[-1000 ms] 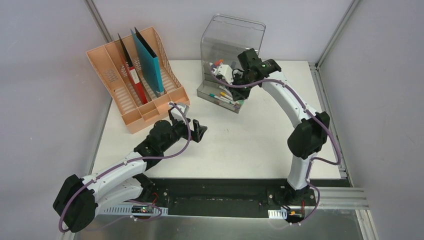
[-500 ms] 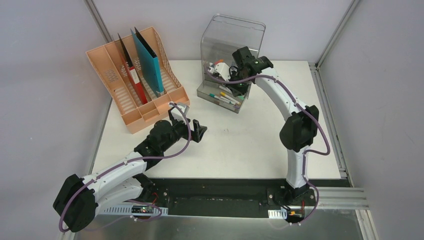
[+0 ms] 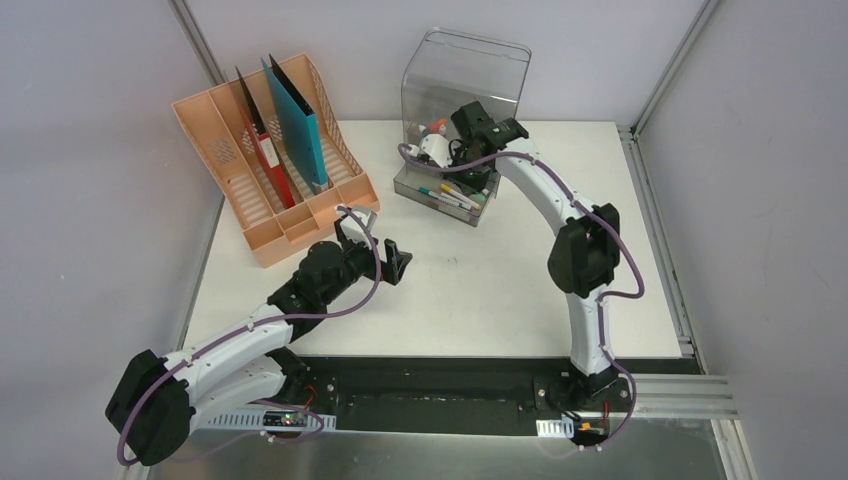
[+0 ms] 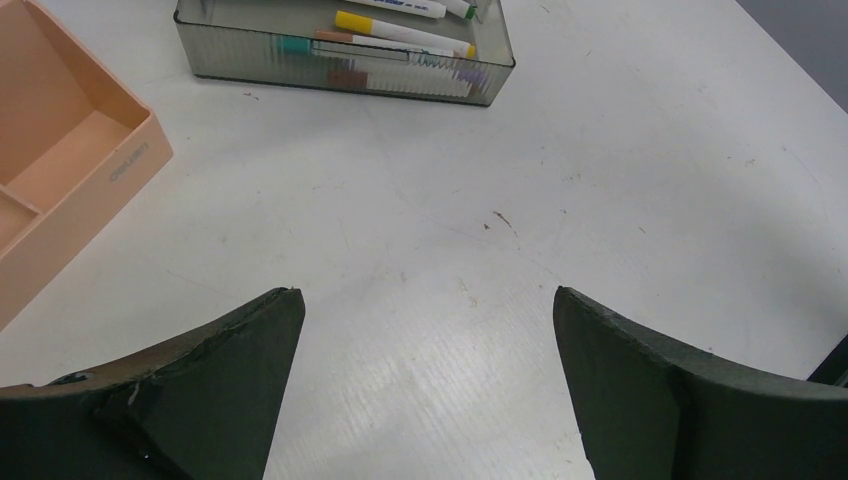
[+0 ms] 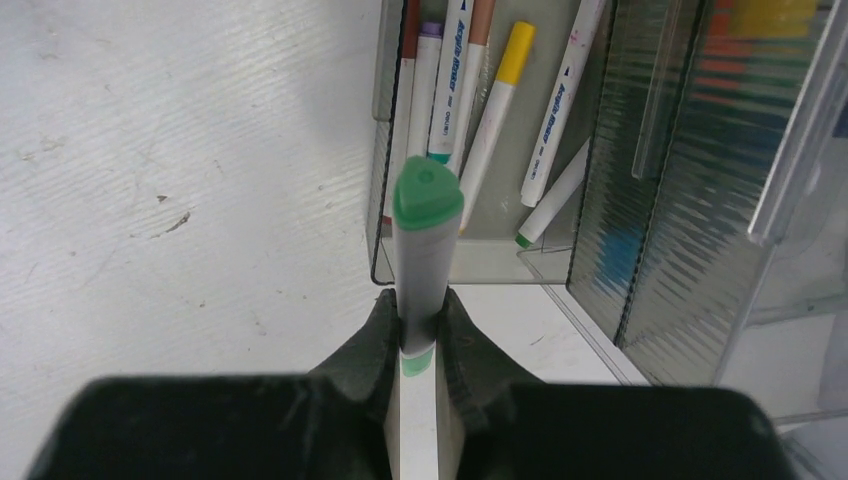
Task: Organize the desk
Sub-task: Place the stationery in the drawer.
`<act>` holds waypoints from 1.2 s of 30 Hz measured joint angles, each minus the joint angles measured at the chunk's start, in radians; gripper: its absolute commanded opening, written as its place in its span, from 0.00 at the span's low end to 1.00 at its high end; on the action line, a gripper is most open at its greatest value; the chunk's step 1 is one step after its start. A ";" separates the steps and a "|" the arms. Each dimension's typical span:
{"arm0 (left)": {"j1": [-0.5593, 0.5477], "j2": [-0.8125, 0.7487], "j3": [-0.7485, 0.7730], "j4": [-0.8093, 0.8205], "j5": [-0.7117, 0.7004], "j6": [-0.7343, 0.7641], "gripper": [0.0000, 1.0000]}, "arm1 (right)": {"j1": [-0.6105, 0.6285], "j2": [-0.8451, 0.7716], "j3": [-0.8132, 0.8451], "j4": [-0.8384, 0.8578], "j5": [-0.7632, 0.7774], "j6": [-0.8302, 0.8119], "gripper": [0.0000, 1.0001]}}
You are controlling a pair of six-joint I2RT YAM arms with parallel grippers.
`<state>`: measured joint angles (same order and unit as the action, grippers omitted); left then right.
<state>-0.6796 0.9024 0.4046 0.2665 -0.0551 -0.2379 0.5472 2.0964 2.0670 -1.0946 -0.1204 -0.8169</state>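
The white desk (image 3: 480, 280) carries everything here. My right gripper (image 5: 420, 300) is shut on a grey marker with a green cap (image 5: 425, 240), which points forward over the near edge of an open clear grey drawer tray (image 5: 480, 262). Several markers (image 5: 495, 100) lie in that tray. In the top view the right gripper (image 3: 440, 150) hangs just above the tray (image 3: 440, 197), in front of the clear box (image 3: 465, 80). My left gripper (image 4: 425, 295) stands wide open over bare desk with nothing between its fingers; in the top view the left gripper (image 3: 375, 243) is beside the peach rack.
A peach slotted file rack (image 3: 270, 160) stands at the back left with a red folder (image 3: 262, 140) and a teal folder (image 3: 297, 120) upright in it. Its corner (image 4: 60, 170) shows in the left wrist view, with the marker tray (image 4: 340, 75) beyond.
My right arm has swung left and a little back, carrying the marker from the tray's right side to over the tray. The left arm has not moved.
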 measured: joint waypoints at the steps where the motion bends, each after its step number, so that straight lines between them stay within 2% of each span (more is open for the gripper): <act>1: 0.000 0.000 0.000 -0.001 0.000 0.000 0.99 | 0.004 0.011 0.000 0.007 0.012 -0.002 0.00; 11: 0.000 -0.008 -0.011 -0.013 -0.019 0.000 0.99 | 0.024 0.105 0.004 0.091 0.135 -0.001 0.01; 16: 0.000 -0.014 -0.011 -0.012 -0.024 0.000 0.99 | 0.024 0.121 0.004 0.112 0.167 -0.001 0.18; 25: 0.000 -0.015 -0.012 -0.012 -0.025 0.000 0.99 | 0.024 0.140 0.005 0.128 0.194 0.003 0.35; 36: 0.000 -0.019 -0.012 -0.012 -0.025 0.000 0.99 | 0.024 0.138 0.005 0.132 0.164 0.042 0.36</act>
<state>-0.6792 0.8833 0.3927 0.2543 -0.0799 -0.2382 0.5713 2.2341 2.0720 -0.9627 0.0437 -0.7750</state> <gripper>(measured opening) 0.992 0.360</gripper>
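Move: The green-capped marker is still pinched in the right hand, over the right end of the open drawer. The drawer's middle lies about 4 cm ahead, 6 cm left and 11 cm below. Inside it, the yellow-capped marker is about 3 cm ahead and 5 cm left of the hand, and the blue-lettered white one some 6 cm ahead and 6 cm left, both roughly 12 cm below. From the left hand, the drawer's middle is around 16 cm ahead, 10 cm right and 12 cm down. The green-capped marker is carried down and forward into the drawer, about 5 cm lower and 4 cm farther out, while the right wrist tilts roughly 10 degrees. As the hand eases to a stop low over the other markers, the fingers part to about a third of their range and let go of it; the hand then stays low, starting to roll back slightly. ##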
